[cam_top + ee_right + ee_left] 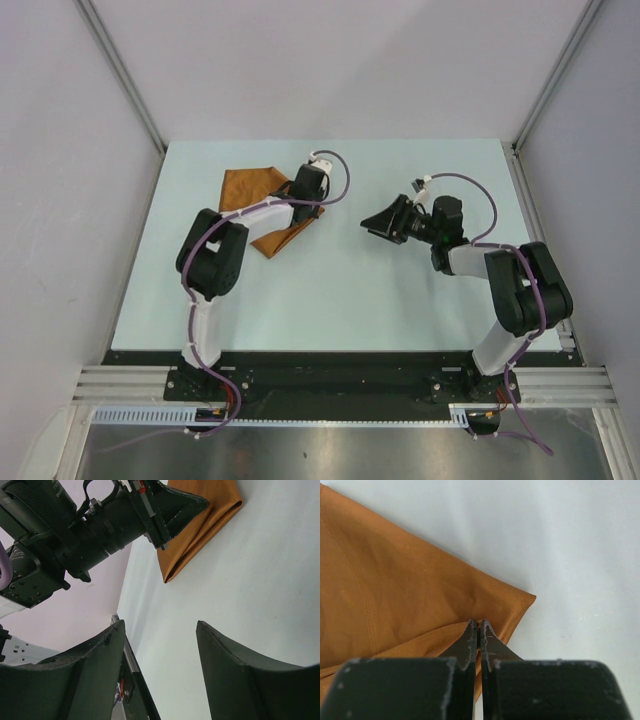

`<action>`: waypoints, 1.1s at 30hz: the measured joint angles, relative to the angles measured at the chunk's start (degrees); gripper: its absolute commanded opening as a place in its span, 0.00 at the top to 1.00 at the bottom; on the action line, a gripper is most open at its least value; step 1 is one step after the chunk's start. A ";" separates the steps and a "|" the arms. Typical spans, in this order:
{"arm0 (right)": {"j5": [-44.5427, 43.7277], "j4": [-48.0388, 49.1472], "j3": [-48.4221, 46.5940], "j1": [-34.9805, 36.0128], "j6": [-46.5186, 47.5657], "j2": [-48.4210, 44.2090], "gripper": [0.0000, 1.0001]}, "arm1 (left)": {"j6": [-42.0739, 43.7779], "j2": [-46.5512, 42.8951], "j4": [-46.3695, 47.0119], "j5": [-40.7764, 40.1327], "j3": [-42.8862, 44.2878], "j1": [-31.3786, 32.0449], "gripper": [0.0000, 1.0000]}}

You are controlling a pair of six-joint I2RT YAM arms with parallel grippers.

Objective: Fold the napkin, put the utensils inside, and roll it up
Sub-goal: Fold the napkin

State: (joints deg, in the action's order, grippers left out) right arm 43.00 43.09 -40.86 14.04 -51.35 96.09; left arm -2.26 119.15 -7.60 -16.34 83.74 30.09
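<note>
The rust-orange napkin (pixel 243 189) lies at the back left of the table, partly doubled over, with a narrow folded strip running toward the front. My left gripper (pixel 300 203) is over its right side, shut on a raised fold of the napkin (pixel 395 590); the fingertips (pixel 471 630) pinch the cloth edge near a corner. My right gripper (pixel 384 221) hovers right of the table's middle, pointing left, open and empty (pixel 160 626). In the right wrist view the napkin (pixel 200 525) shows beyond the left arm's wrist (pixel 100 515). The utensils are out of view.
The pale table (pixel 330 300) is boxed in by grey walls at the left, back and right. A metal rail (pixel 340 385) with both arm bases runs along the near edge.
</note>
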 measured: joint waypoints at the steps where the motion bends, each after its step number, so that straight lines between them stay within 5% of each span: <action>1: 0.00 -0.04 0.00 0.07 0.02 0.09 0.36 | 0.26 0.22 -0.02 -0.02 0.13 0.20 1.00; 9: 0.02 -0.09 0.00 0.39 0.02 1.29 0.36 | 0.39 2.03 -0.26 -0.63 2.29 0.72 0.99; 11: 0.04 -0.09 0.00 0.46 0.02 1.68 0.36 | 0.33 2.03 -0.28 -0.90 2.32 0.72 0.84; 12: 0.13 -0.09 0.00 0.50 0.02 1.95 0.36 | 0.20 2.03 -0.28 -1.01 2.32 0.72 0.63; 14: 0.39 -0.09 -0.07 0.50 0.04 2.60 0.36 | 0.04 2.03 -0.46 -1.03 2.32 0.72 0.44; 15: 0.52 -0.11 -0.17 0.50 0.07 2.91 0.36 | -0.35 2.03 -0.61 -1.01 2.34 0.72 0.27; 19: 0.98 -2.43 -2.08 0.52 1.51 4.00 0.36 | -1.60 1.60 -1.36 -0.79 2.34 0.72 0.07; 21: 0.98 -4.20 -4.42 0.57 3.13 4.76 0.36 | -1.95 0.72 -1.99 -0.37 2.34 0.70 0.00; 33: 2.58 -8.44 -26.99 1.42 8.57 24.50 0.34 | -6.60 -18.40 -2.32 4.83 -0.92 -2.80 0.00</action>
State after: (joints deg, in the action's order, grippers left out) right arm 45.58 34.65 -67.85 15.46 -42.78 120.60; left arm -8.86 100.75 -9.91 -11.51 82.83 27.29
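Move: The napkin's right corner lies about 3 cm to the right and 1 cm ahead of the left fingertips, which already have the folded-over flap's tip down on the cloth. From that hand the napkin's far corner is some 12 cm ahead and 10 cm left, its near corner about 11 cm back and 11 cm left. From the right hand, the right corner is roughly 12 cm ahead, 10 cm left and 10 cm below. The napkin flap's tip, still pinched in the shut left fingers, is set down just inside the right corner with barely a centimetre's shift to the right; those fingers open wide in place, let go, and lift straight up about 15 cm, tilting outward. Meanwhile the right hand, fingers kept open, dips slightly, then reaches forward about 9 cm, drifting left and down towards that corner without touching it. ##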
